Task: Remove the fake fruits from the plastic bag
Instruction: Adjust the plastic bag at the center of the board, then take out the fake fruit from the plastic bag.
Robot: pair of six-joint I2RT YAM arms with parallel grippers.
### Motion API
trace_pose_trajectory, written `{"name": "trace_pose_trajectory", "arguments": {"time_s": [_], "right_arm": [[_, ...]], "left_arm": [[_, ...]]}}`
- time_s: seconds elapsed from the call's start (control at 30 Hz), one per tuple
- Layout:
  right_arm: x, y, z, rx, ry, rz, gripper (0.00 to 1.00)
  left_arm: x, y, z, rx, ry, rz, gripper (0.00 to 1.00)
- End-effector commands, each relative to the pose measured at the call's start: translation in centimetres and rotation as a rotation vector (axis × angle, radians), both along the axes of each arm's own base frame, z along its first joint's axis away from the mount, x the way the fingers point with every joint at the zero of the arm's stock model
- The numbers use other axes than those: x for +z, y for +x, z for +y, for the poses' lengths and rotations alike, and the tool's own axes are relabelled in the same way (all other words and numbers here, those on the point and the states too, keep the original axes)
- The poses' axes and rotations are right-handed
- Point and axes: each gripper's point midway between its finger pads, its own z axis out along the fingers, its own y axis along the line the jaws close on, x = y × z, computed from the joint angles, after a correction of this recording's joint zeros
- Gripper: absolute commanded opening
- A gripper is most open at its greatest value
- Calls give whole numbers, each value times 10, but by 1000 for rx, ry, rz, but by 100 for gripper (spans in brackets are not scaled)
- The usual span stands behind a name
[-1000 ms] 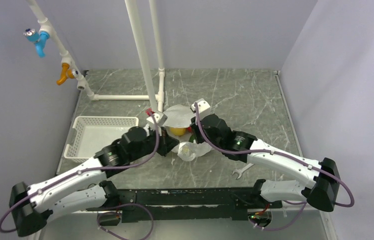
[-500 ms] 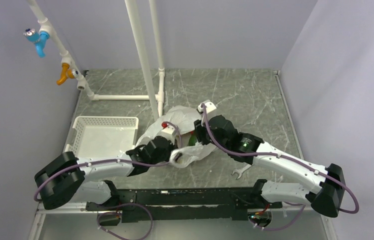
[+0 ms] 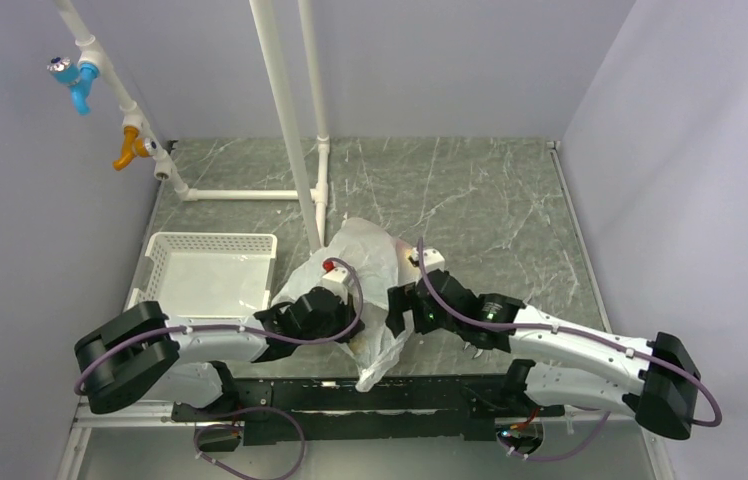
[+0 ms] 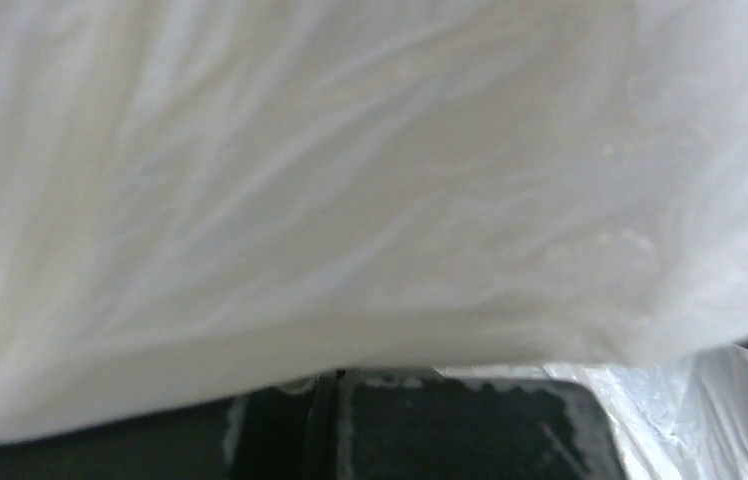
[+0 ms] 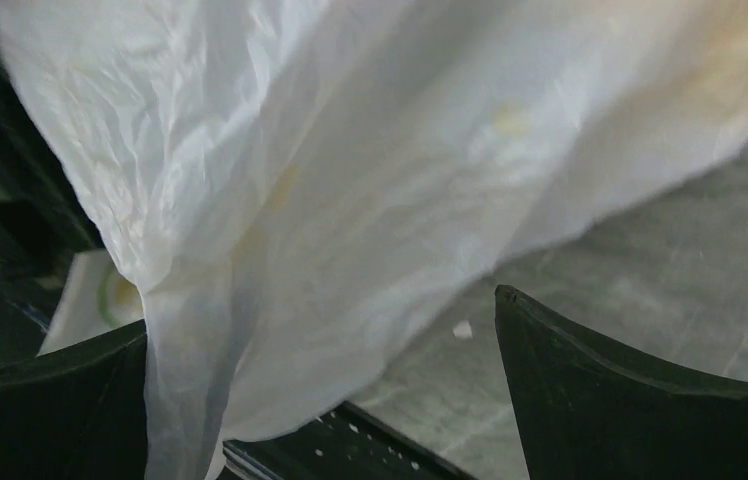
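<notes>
The plastic bag [image 3: 358, 262] lies crumpled at the table's middle, with a twisted end drawn down over the near edge [image 3: 374, 372]. It fills the left wrist view [image 4: 350, 180] and hangs across the right wrist view [image 5: 350, 170]. My left gripper [image 3: 353, 326] is shut on the bag's film [image 4: 335, 378]. My right gripper [image 3: 396, 318] is open, its fingers wide apart [image 5: 320, 312], and a strand of bag drapes against its left finger [image 5: 50, 400]. The fake fruits are hidden inside the bag; only a faint yellow tint shows through the film [image 5: 740, 50].
A white latticed tray [image 3: 212, 240] stands to the left of the bag. White pipes [image 3: 290, 130] rise just behind the bag. A wrench [image 3: 472, 348] lies by the right arm. The black base rail [image 3: 350, 388] runs along the near edge.
Both grippers have pulled back toward the near edge, dragging and stretching the bag that way. The yellow and green fruit seen in the bag's mouth earlier are now covered.
</notes>
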Motion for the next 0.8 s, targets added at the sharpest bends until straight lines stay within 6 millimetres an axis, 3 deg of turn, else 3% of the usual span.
{"name": "trace_pose_trajectory", "arguments": {"time_s": [0.0, 0.13, 0.17, 0.27, 0.37, 0.43, 0.5, 0.6, 0.67, 0.77], "right_arm": [[-13, -13, -28, -126, 0, 47, 100], [-2, -11, -30, -117, 164, -57, 99], [2, -8, -31, -144, 211, -73, 94], [15, -5, -25, -172, 326, -87, 56], [18, -8, -16, -121, 358, -90, 32], [11, -8, -17, -123, 320, -77, 16], [9, -8, -16, -108, 289, -68, 0], [9, -12, -12, -68, 289, -67, 0], [11, -12, -12, -63, 308, -83, 0], [15, -9, -17, -85, 337, -113, 0]], "left_arm": [[31, 9, -12, 12, -70, -52, 0], [53, 18, 1, 37, -39, -112, 2], [60, 21, 3, 46, -39, -125, 4], [88, 26, 5, 54, -99, -154, 18], [108, 28, -2, 15, -177, -162, 42], [113, 30, -11, -24, -196, -147, 47], [110, 33, -18, -45, -179, -128, 45], [100, 36, -25, -50, -177, -108, 39], [100, 37, -35, -80, -225, -126, 42], [86, 41, -41, -71, -227, -127, 63]]}}
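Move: From the right hand, the plastic bag's loose edge lies about 3 cm back, 1 cm left and 2 cm lower, draped by one of its open fingers. The bag's full part sits some 8 cm ahead, 8 cm left and 6 cm below; the wrench about 20 cm right, 5 cm back and 10 cm lower. From the shut left hand, the full part is roughly 13 cm ahead, straight on and about level, the loose edge 10 cm right, level fore and aft, and 3 cm higher. The right fingers close from wide open and pinch the bag's loose edge: the hand swings about 4 cm right and 2 cm back, eases a little left again while shutting, and rolls some 15 degrees, left side up. The left hand, under the film, rises some 10 cm while moving forward towards the full part, opens about halfway, then sinks 2 cm and shifts slightly right. ##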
